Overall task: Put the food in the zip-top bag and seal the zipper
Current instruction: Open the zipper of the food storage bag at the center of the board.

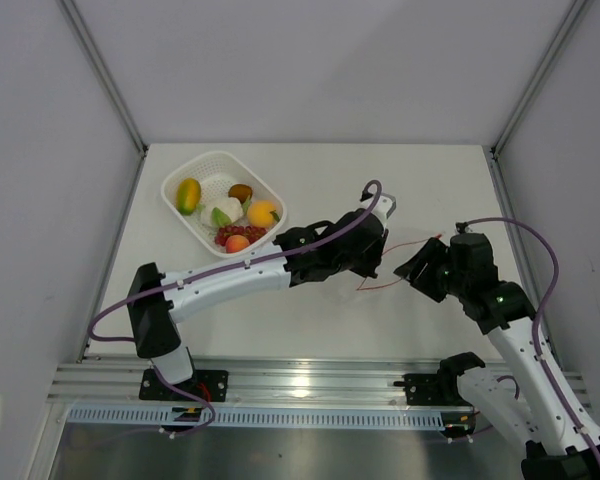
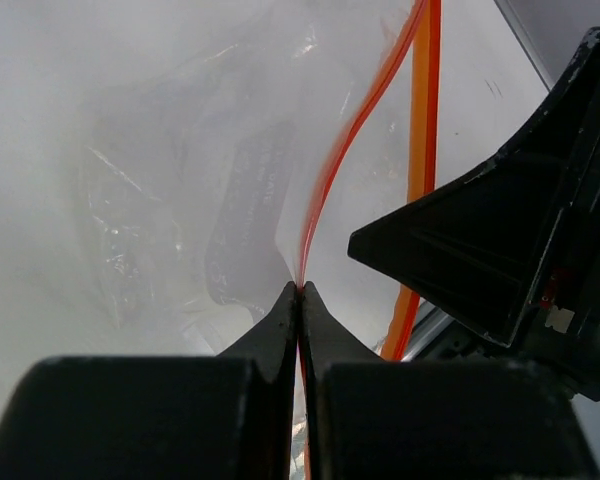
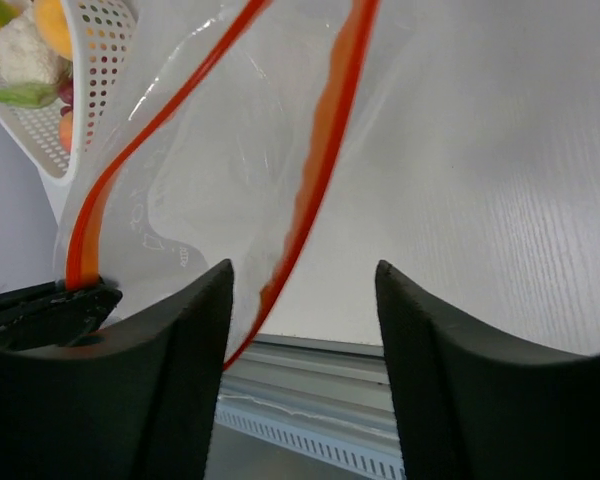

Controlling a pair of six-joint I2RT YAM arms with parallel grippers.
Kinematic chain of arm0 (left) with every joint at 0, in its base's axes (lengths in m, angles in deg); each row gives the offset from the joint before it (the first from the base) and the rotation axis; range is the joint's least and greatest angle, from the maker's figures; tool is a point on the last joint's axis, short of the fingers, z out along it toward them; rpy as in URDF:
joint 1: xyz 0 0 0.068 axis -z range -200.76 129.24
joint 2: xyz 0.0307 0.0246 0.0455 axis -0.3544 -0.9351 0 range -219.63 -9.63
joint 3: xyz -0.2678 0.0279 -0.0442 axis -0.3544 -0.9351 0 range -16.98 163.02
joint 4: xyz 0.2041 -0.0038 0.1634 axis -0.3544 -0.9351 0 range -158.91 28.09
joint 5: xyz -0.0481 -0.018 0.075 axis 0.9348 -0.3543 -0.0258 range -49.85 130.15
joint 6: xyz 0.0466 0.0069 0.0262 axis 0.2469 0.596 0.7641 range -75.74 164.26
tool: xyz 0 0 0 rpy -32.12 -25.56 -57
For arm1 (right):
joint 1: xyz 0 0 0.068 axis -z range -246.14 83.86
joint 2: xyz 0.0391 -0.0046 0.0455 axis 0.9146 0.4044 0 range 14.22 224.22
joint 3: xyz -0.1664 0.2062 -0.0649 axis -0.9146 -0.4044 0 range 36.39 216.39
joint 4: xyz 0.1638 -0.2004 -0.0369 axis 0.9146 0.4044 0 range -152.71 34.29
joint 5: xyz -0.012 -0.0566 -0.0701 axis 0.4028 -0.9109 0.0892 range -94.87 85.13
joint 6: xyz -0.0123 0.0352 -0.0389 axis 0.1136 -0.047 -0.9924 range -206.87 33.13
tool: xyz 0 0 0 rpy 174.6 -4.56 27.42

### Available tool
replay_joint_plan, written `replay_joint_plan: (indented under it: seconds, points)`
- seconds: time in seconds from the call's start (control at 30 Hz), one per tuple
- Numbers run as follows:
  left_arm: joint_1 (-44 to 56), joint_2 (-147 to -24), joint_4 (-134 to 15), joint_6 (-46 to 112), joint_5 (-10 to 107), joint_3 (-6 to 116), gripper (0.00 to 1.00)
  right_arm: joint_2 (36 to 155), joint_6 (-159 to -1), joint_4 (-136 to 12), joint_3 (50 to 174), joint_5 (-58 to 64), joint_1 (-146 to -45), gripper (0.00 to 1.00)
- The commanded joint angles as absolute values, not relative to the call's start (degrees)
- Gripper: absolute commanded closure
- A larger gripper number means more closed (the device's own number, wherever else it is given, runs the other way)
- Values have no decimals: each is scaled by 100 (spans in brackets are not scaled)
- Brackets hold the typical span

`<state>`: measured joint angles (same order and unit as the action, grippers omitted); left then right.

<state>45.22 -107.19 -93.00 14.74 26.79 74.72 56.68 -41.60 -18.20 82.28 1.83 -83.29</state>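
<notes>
The food lies in a white mesh basket (image 1: pixel 205 165): yellow-green mango (image 1: pixel 188 195), brown piece (image 1: pixel 240 192), orange (image 1: pixel 263 214), white-and-green piece (image 1: pixel 223 212), red grapes (image 1: pixel 235 232) and peach-coloured piece (image 1: pixel 237 243). The clear zip-top bag (image 2: pixel 180 180) hangs between the two arms, and nothing shows inside it. My left gripper (image 2: pixel 300 288) is shut on one lip of the red-orange zipper (image 2: pixel 340 160). My right gripper (image 3: pixel 302 268) faces it, open. The other zipper lip (image 3: pixel 325 130) runs down just inside its left finger (image 3: pixel 195 330), apart from the right finger.
The basket (image 3: pixel 90 60) stands at the back left of the white table (image 1: pixel 430 180), well to the left of the bag. A metal rail (image 1: pixel 300 380) runs along the near edge under the arms. Grey walls close in both sides.
</notes>
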Motion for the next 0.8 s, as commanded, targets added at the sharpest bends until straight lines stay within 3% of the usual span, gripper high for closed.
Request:
replay_joint_plan:
  seconds: [0.0, 0.03, 0.13, 0.17, 0.2, 0.57, 0.77]
  points:
    - [4420, -10517, -9188, 1149, 2916, 7636, 99, 5562, -4187, -1850, 8525, 137, -8319, 44]
    - [4411, -10500, -9153, 1087, 2960, 7601, 99, 5536, -4257, -1877, 8552, 198, -8337, 46]
    - [4393, -10385, -8741, 902, 3206, 7337, 99, 5492, -4582, -1790, 8858, 269, -8354, 70]
    - [4393, -10376, -8644, 849, 3285, 7250, 99, 5500, -4644, -1545, 8981, 51, -8355, 93]
    - [4384, -10394, -8521, 727, 3416, 7267, 99, 5570, -4696, -1412, 9235, -64, -8355, 100]
    - [4244, -10201, -7518, 102, 3769, 6011, 99, 6853, -6075, -401, 10748, -900, -8363, 100]
    - [4147, -10165, -7159, 216, 3646, 5106, 100, 7127, -6139, -681, 10241, -698, -8626, 100]
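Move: Just off the half-open right fingers, about 1 cm ahead and 2 cm to their left at fingertip height, lies the free orange zipper lip. The other lip, already pinched in the left gripper, is some 7 cm left of the right hand, 2 cm farther out and 4 cm higher; the clear bag body lies lower, roughly 8 cm ahead and 8 cm left. From the left hand the free lip is about 5 cm right, 1 cm back and 4 cm below. Closing on the free lip almost in place, the right fingers pinch it, then lift about 8 cm and sink back 3 while carrying it forward some 3 cm and slightly right, the hand rolling left side down. The left keeps its pinch on the other lip, eases 2.5 cm right, then sinks to end about 7 cm lower and a little back, tipping down. ##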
